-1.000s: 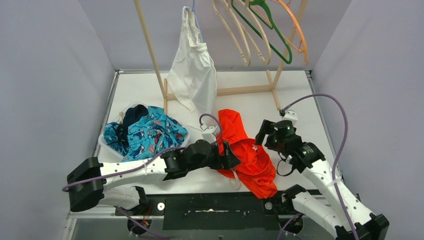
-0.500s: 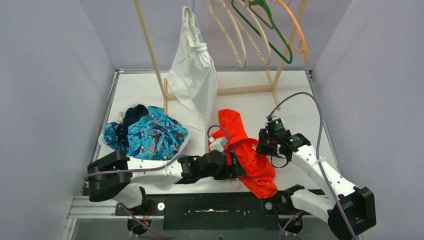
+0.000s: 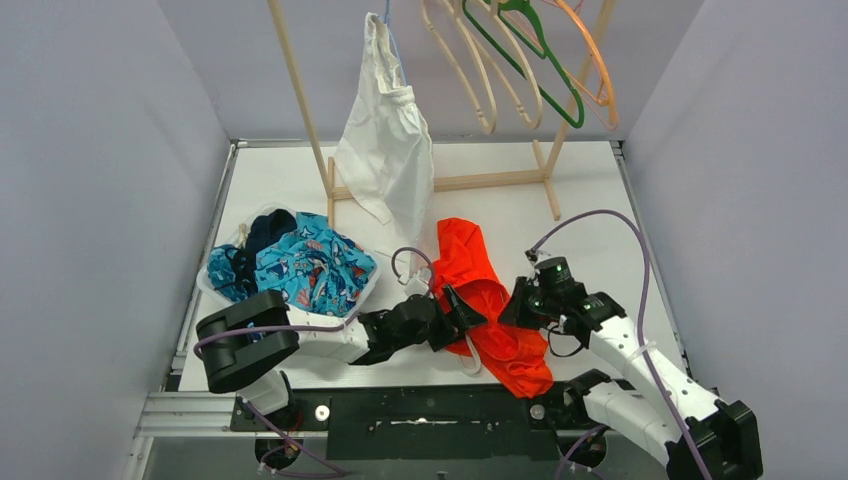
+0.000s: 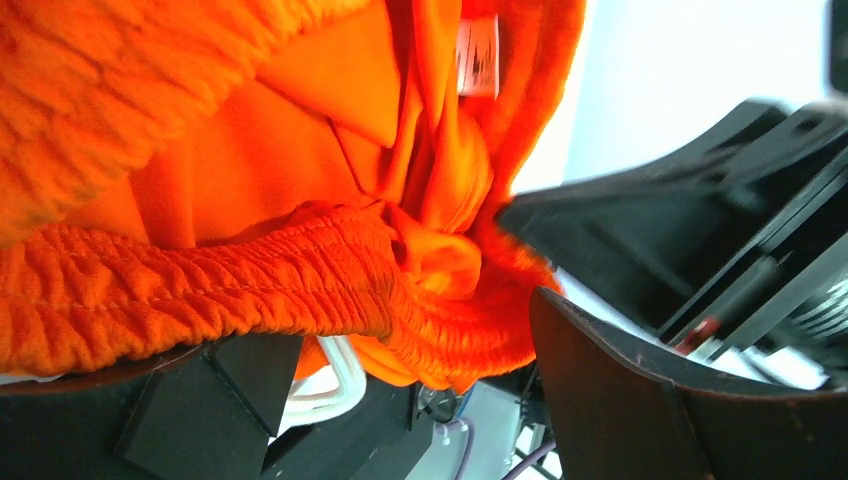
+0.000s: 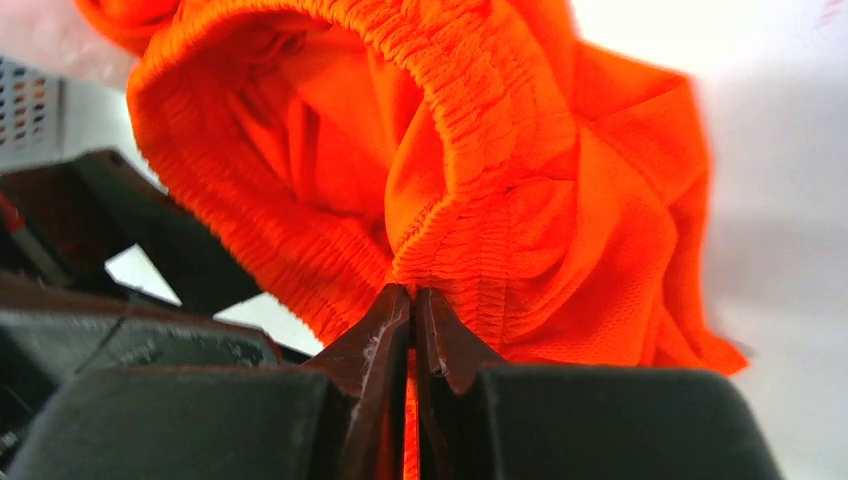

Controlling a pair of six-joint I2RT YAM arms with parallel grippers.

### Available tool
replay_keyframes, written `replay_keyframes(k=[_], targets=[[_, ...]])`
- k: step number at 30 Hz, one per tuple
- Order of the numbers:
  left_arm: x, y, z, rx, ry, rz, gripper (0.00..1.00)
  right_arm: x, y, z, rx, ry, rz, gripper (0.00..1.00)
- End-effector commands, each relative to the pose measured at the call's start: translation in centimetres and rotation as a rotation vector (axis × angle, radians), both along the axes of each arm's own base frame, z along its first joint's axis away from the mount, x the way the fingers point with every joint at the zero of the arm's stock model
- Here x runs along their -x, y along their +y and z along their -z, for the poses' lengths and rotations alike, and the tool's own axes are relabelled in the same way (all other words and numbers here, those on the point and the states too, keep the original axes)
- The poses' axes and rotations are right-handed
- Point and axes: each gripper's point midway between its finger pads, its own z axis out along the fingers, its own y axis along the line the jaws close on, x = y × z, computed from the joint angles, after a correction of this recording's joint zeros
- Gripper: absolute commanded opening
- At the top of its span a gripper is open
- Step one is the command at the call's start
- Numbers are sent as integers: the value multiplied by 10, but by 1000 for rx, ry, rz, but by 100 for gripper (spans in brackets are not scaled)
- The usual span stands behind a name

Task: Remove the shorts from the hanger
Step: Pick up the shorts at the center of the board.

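Bright orange shorts (image 3: 478,272) lie crumpled on the white table in front of the rack. My right gripper (image 3: 518,305) is shut on their ribbed waistband (image 5: 470,140), with a sliver of orange fabric pinched between the fingertips (image 5: 413,295). My left gripper (image 3: 462,312) comes in from the left and stands open, its fingers straddling the bunched waistband (image 4: 300,280). A white hanger loop (image 4: 335,380) pokes out under the shorts near the front edge (image 3: 468,362). More shorts, teal shark-print (image 3: 310,268) and navy (image 3: 265,232), sit heaped at the left.
A wooden rack (image 3: 440,182) stands at the back. On it hang a white garment (image 3: 385,150) and bare tan (image 3: 480,90), green (image 3: 545,70) and orange (image 3: 595,60) hangers. Grey walls close in on both sides. The heap sits in a white basket (image 3: 205,280).
My right gripper has come down and leftward onto the orange shorts and shut on the waistband. The left arm has shifted a little rightward; its gripper stays open at the shorts.
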Motion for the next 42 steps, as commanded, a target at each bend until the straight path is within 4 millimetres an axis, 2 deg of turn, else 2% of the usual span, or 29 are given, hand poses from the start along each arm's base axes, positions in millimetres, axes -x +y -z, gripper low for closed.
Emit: replay_keyframes(k=[1, 5, 6, 9, 14, 18, 24, 28, 30, 31, 32, 33, 35, 39, 42], targets=[[-26, -14, -37, 147, -39, -70, 82, 17, 34, -7, -190, -9, -86, 0], [-28, -19, -35, 132, -50, -54, 82, 36, 56, -2, -245, 7, -172, 0], [-29, -24, -40, 143, -56, -49, 82, 39, 59, 1, -242, 11, -181, 0], [-29, -24, -38, 138, -47, -48, 82, 48, 66, 4, -239, 25, -215, 0], [-31, -25, -38, 96, -63, -34, 82, 63, 71, 1, -249, 16, -294, 0], [-36, -20, -29, 67, -36, -63, 82, 73, 77, -1, -307, 12, -320, 0], [-49, -15, -19, 50, -18, -92, 81, 80, 74, 0, -326, -3, -338, 0], [-49, -21, -12, -21, -39, -52, 63, 79, 77, -7, -342, -27, -349, 0], [-48, -20, -9, -53, -52, -36, 53, 78, 78, -11, -342, -30, -351, 4], [-47, -19, -9, -65, -60, -29, 40, 77, 78, -14, -337, -36, -351, 11], [-46, -18, -9, -76, -72, -21, 29, 73, 76, -17, -315, -44, -333, 24], [-45, -17, -9, -93, -85, -16, 23, 66, 72, -22, -285, -59, -301, 36], [-44, -12, -9, -132, -106, -13, 11, 53, 60, -33, -202, -103, -245, 44], [-34, -5, -11, -212, -166, 16, 0, 22, 30, -67, -66, -253, -91, 51], [-25, 1, -21, -295, -241, 40, 0, 0, 0, -97, 7, -364, 83, 52]])
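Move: The red shorts lie spread on the board with their middle about 4 cm ahead of the open left fingers, 4 cm to their right and 5 cm lower. From the right hand, which already pinches the waistband, that middle is some 2 cm ahead, 3 cm left and 5 cm down. The shorts' white drawstring loop is about 5 cm back from the left hand, straight back and 6 cm below; the clothes basket sits roughly 35 cm left of the left hand and 14 cm farther out. The shorts' waistband, still pinched in the right fingers, is drawn about 9 cm back and 6 cm left, while the left hand eases some 4 cm forward, sinks slightly and shuts its fingers on the band. The right fingers then open, let go and lift clear, up and forward, as the closed left hand starts tilting and edging back. ##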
